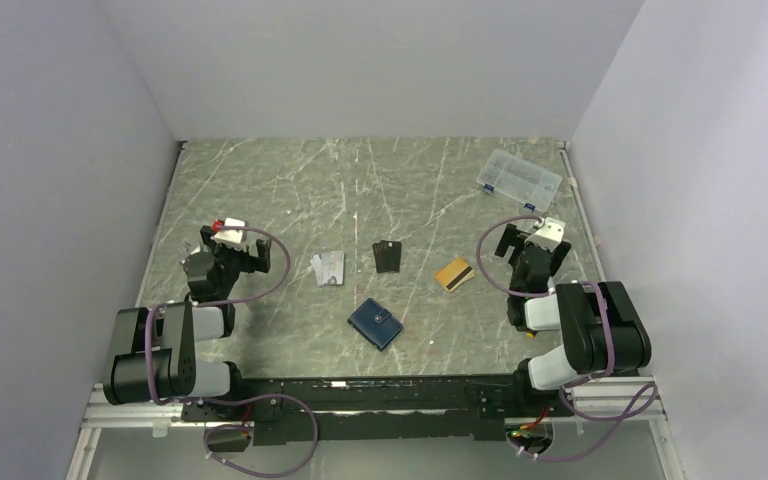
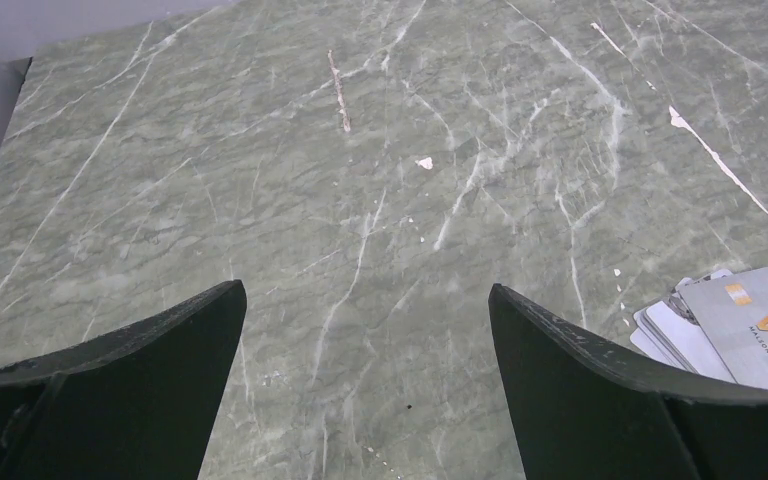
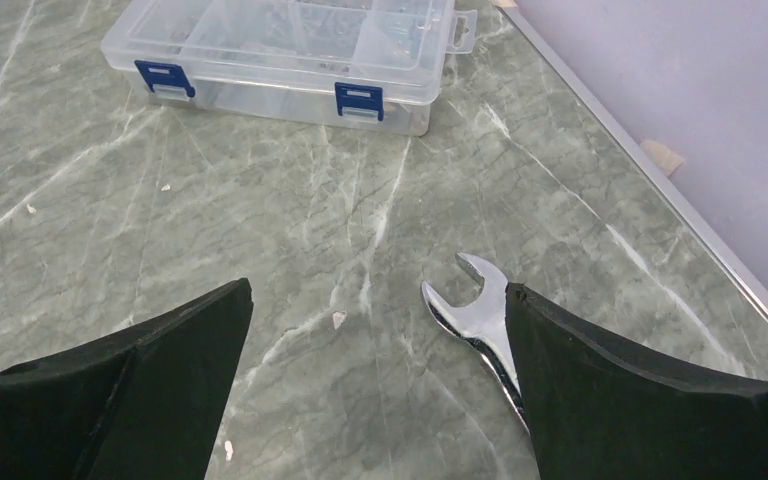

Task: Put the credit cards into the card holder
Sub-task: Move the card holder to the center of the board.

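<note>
A few silver-grey credit cards (image 1: 328, 268) lie overlapped on the table left of centre; in the left wrist view they (image 2: 740, 320) show at the right edge, the top one printed "VIP". An orange-gold credit card (image 1: 454, 274) with a dark stripe lies right of centre. The navy card holder (image 1: 375, 323) lies closed nearer the arms, between them. My left gripper (image 1: 232, 242) (image 2: 367, 300) hangs open over bare table, left of the silver cards. My right gripper (image 1: 530, 245) (image 3: 380, 295) is open too, right of the orange card, holding nothing.
Overlapped black cards lie between the silver and orange cards. A clear plastic organiser box (image 1: 520, 180) (image 3: 280, 50) with blue latches stands at the back right. A chrome wrench (image 3: 470, 310) lies on the table by my right gripper's right finger. Walls enclose three sides.
</note>
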### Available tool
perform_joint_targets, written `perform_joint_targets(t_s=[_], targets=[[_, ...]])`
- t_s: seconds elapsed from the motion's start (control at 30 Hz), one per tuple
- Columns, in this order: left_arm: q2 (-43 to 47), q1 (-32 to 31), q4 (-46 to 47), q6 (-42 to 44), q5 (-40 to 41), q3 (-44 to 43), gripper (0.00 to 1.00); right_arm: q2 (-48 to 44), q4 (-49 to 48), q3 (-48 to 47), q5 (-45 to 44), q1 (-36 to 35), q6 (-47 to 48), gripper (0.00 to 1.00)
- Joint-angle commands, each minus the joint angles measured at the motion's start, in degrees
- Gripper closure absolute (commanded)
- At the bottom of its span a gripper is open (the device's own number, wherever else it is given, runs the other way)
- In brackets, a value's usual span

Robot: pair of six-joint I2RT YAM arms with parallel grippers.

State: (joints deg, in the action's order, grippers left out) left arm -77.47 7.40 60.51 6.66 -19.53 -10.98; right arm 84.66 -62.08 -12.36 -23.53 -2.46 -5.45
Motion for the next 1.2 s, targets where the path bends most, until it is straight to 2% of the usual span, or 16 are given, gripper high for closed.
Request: perform_joint_targets(t_s=[0.0,0.1,0.17,0.2,0.27,0.33,0.37,0.43,0.5,0.53,0.6,0.63,0.7,0.9,1.03,1.17], targets=[[0.4,-0.2,1.5,0.5,0.4,-1.1,0.02,-0.3,-2.2,-1.6,-0.6,-0.2,0.6,0.0],[0.3,-0.2,0.9,0.5,0.3,-1.5,0.01,-2.6,1.9,-3.3,0.1,-0.6,1.8,0.0],[0.3,-0.1,0.9,0.6,0.4,-1.5,0.01,-6.1,14.5,-8.4,-7.0,-3.5,1.2,0.0],[0.4,-0.2,0.8,0.6,0.4,-1.5,0.01,-7.5,23.1,-12.7,-7.5,-3.8,-0.8,0.0],[0.4,-0.2,0.7,0.6,0.3,-1.6,0.02,-7.9,38.1,-20.6,-8.8,-3.2,-9.6,0.0],[0.6,-0.1,1.4,0.6,-0.8,-1.4,0.02,-6.6,55.3,-28.8,-11.6,-2.2,-25.9,0.0],[1.2,-0.1,0.5,1.0,-1.9,-1.5,0.01,-6.0,60.7,-31.9,-8.2,-0.9,-31.3,0.0],[2.7,-0.1,-3.3,2.0,-2.4,-2.2,0.02,-5.1,65.2,-34.4,5.2,1.3,-32.7,0.0],[1.7,-0.1,0.4,1.1,-2.4,-1.4,0.04,-5.1,64.6,-34.2,15.1,1.2,-30.3,0.0],[1.9,0.0,-0.3,1.4,-2.5,-1.5,0.05,-5.7,63.9,-33.7,17.9,-0.4,-28.3,0.0],[2.6,0.0,-2.0,0.8,-1.2,-2.5,0.02,-7.5,65.3,-32.9,12.9,-7.1,-24.1,0.0],[3.8,0.0,-5.6,0.6,-1.3,-4.6,0.01,-8.0,66.8,-33.1,10.0,-11.2,-22.8,0.0],[6.4,0.1,-22.6,1.6,-3.7,-11.6,0.01,-8.7,68.6,-32.9,8.8,-16.9,-21.5,0.0],[7.3,-0.2,-53.6,-2.6,-13.2,-27.4,0.01,-10.3,70.8,-30.4,8.8,-30.9,-20.4,0.0],[10.9,-2.5,-71.1,-2.1,-16.4,-33.2,0.01,-9.5,73.5,-30.9,8.5,-40.4,-19.6,0.0],[12.4,-8.9,-83.9,-2.7,-16.6,-35.5,0.01,-10.2,73.0,-29.4,15.5,-44.4,-20.3,0.03]])
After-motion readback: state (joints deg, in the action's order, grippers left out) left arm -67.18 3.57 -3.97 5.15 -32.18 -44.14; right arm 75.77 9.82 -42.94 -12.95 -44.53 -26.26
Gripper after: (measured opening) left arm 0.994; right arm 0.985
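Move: The blue card holder lies about 35 cm to the right hand's left, some 17 cm back and 8 cm lower. Level with this hand are the black cards, 33 cm to its left; the gold cards are 17 cm left and 4 cm back. The silver cards sit 12 cm left of the holder and 14 cm farther out. From the left hand the holder is about 30 cm right, 17 cm back and 10 cm lower. Up and forward first, the right hand then sweeps left and back past the gold cards towards the card holder, sinking again to end some 28 cm left; its wrist swings counter-clockwise and tips down about 30 degrees, fingers wide open. The left hand rises, reaches briefly forward and draws back while drifting right, tipping down, also open. ##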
